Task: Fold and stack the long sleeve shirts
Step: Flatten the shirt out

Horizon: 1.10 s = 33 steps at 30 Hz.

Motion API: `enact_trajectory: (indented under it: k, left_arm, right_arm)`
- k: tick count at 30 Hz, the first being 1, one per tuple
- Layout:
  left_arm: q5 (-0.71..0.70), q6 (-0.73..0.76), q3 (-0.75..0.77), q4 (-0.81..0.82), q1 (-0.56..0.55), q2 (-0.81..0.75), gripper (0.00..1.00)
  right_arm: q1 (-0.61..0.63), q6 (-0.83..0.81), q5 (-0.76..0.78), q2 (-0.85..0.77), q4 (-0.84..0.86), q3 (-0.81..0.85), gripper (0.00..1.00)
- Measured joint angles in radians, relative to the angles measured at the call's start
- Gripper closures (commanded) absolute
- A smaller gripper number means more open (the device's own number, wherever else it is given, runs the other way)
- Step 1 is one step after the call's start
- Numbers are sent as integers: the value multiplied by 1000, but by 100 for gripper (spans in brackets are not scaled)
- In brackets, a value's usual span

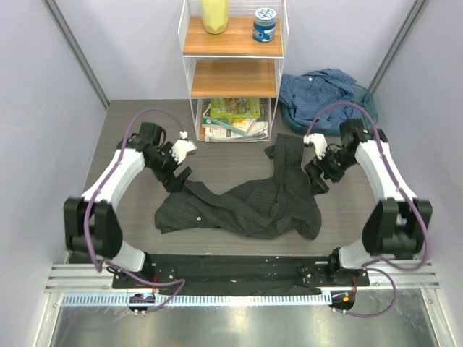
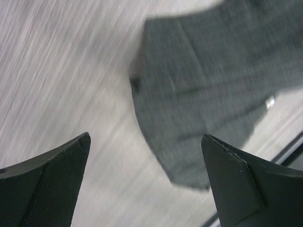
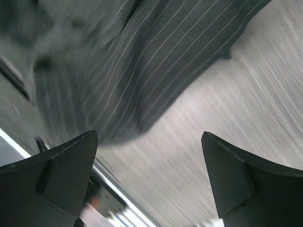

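The dark charcoal pinstriped shirt (image 1: 253,202) lies crumpled and spread across the middle of the table. The blue shirt (image 1: 322,90) is bunched in a green basket at the back right. My left gripper (image 1: 177,179) is open and empty, just above the charcoal shirt's left sleeve end (image 2: 199,113). My right gripper (image 1: 317,177) is open and empty beside the shirt's right edge (image 3: 142,71). Both wrist views are blurred and show the charcoal shirt and some bare table between the fingers.
A white wire shelf (image 1: 233,69) stands at the back centre with a yellow object (image 1: 215,14) and a blue-lidded jar (image 1: 265,24) on top and packets and papers (image 1: 233,119) at the bottom. A green basket (image 1: 367,97) sits at the back right.
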Motion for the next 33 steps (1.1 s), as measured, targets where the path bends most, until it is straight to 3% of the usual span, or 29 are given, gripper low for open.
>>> enact_trajectory:
  k: [4, 14, 17, 18, 20, 21, 28, 33]
  left_arm:
    - [19, -29, 93, 27, -55, 177, 0]
    - [8, -56, 95, 87, -131, 292, 0]
    - [-3, -68, 92, 107, -131, 299, 0]
    - [-6, -73, 92, 114, -131, 299, 0]
    - [-10, -80, 91, 123, -131, 299, 0]
    - [-12, -83, 90, 128, -131, 299, 0]
    - [-21, -129, 88, 148, -117, 298, 1]
    - [12, -179, 88, 150, -53, 272, 1]
  right_arm:
    - [4, 230, -40, 188, 145, 52, 3]
    - [42, 679, 41, 446, 500, 216, 8]
    - [45, 758, 56, 515, 572, 266, 22]
    - [45, 777, 55, 536, 587, 277, 43]
    - [45, 803, 45, 569, 604, 290, 63]
    - [45, 820, 36, 584, 608, 296, 98]
    - [45, 840, -127, 580, 521, 401, 99]
    - [96, 612, -306, 336, 245, 496, 99]
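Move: From my right hand, the far end of the dark shirt's outstretched sleeve lies about 18 cm ahead, 6 cm left and 9 cm below. Beyond that end is the laundry basket, some 33 cm ahead of this hand and 3 cm right. The shirt's rumpled middle is about 12 cm back and 15 cm left of it. The near-shelf corner of the shirt's left end lies 3 cm ahead of my left hand, 7 cm right and 7 cm below. I sweep my open right hand some 20 cm forward and down over the sleeve's far end, turning it clockwise, then shut the fingers on the cloth and lift it steeply, about 16 cm, drawing back and left as the wrist swings back. My left hand, fingers kept wide, sinks rightward and a little forward towards the shirt's left corner, hovers there, then just starts to rise. ##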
